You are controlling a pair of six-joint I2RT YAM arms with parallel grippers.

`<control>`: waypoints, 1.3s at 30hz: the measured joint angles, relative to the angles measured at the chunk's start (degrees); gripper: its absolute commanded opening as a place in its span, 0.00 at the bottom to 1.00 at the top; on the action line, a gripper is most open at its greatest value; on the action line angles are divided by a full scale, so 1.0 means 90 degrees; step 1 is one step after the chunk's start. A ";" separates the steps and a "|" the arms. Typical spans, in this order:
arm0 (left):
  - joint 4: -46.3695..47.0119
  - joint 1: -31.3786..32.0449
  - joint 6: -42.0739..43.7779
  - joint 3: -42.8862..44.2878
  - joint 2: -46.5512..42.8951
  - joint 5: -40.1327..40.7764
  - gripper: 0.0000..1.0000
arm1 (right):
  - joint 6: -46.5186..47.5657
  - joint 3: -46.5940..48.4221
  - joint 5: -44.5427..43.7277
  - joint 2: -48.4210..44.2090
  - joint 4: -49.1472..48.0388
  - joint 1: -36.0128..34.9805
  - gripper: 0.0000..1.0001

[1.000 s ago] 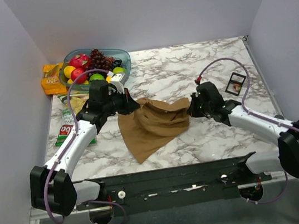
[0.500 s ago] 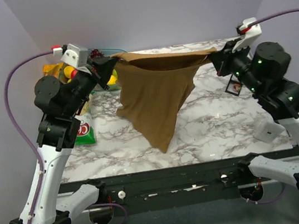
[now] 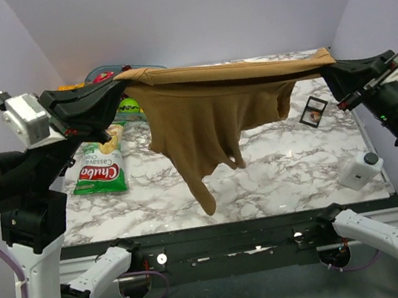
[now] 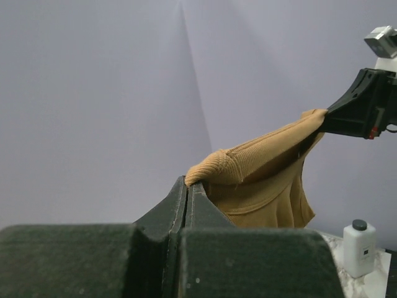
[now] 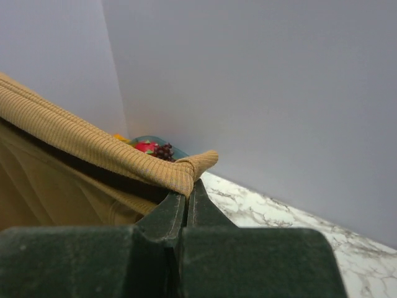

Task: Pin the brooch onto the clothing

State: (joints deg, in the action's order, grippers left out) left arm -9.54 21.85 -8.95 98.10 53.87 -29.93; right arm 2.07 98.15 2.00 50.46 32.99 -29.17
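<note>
The clothing (image 3: 202, 118), a tan-brown top, hangs stretched high above the marble table. My left gripper (image 3: 120, 83) is shut on its left end and my right gripper (image 3: 325, 63) is shut on its right end. Its lower part droops to a point over the table's front. In the left wrist view the closed fingertips (image 4: 187, 181) pinch a ribbed hem of the clothing (image 4: 267, 180). The right wrist view shows the same pinch, my right gripper (image 5: 191, 186) on the clothing (image 5: 74, 143). The brooch (image 3: 316, 112), small and reddish-dark, lies in a black square tray (image 3: 307, 118) at the right.
A green-and-white chips bag (image 3: 99, 167) lies on the left of the table. A fruit bowl (image 3: 109, 72) stands at the back left, partly hidden behind my left arm. A small white bottle (image 3: 359, 170) stands near the right front edge.
Both arms have risen and swung apart. The clothing went from a heap on the table to hanging taut between the two grippers.
</note>
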 measured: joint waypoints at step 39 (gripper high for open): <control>-0.0838 0.0355 -0.1197 -0.1899 0.5268 0.1571 0.99 | -0.1241 -0.2669 0.0716 0.4986 -0.0517 0.1778 0.98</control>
State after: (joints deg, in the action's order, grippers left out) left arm -17.08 25.04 -19.73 81.01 101.27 -15.79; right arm -9.10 74.13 8.45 95.33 28.34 -13.17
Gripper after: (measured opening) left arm 0.988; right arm 0.987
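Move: The left hand holds one shoulder of the clothing high up; the bare far middle of the table lies about 30 cm ahead, 18 right and 60 below, the fruit basket 34 ahead and 7 left, the chips bag 17 ahead and 18 left. From the right hand, holding the other shoulder, that spot is some 25 ahead, 8 left and 54 below; the brooch tray is 17 ahead, 15 right, the white bottle level, 28 right. Both hands swing about 40 cm forward and 50 down, pitching downward and releasing the clothing, then draw back. ##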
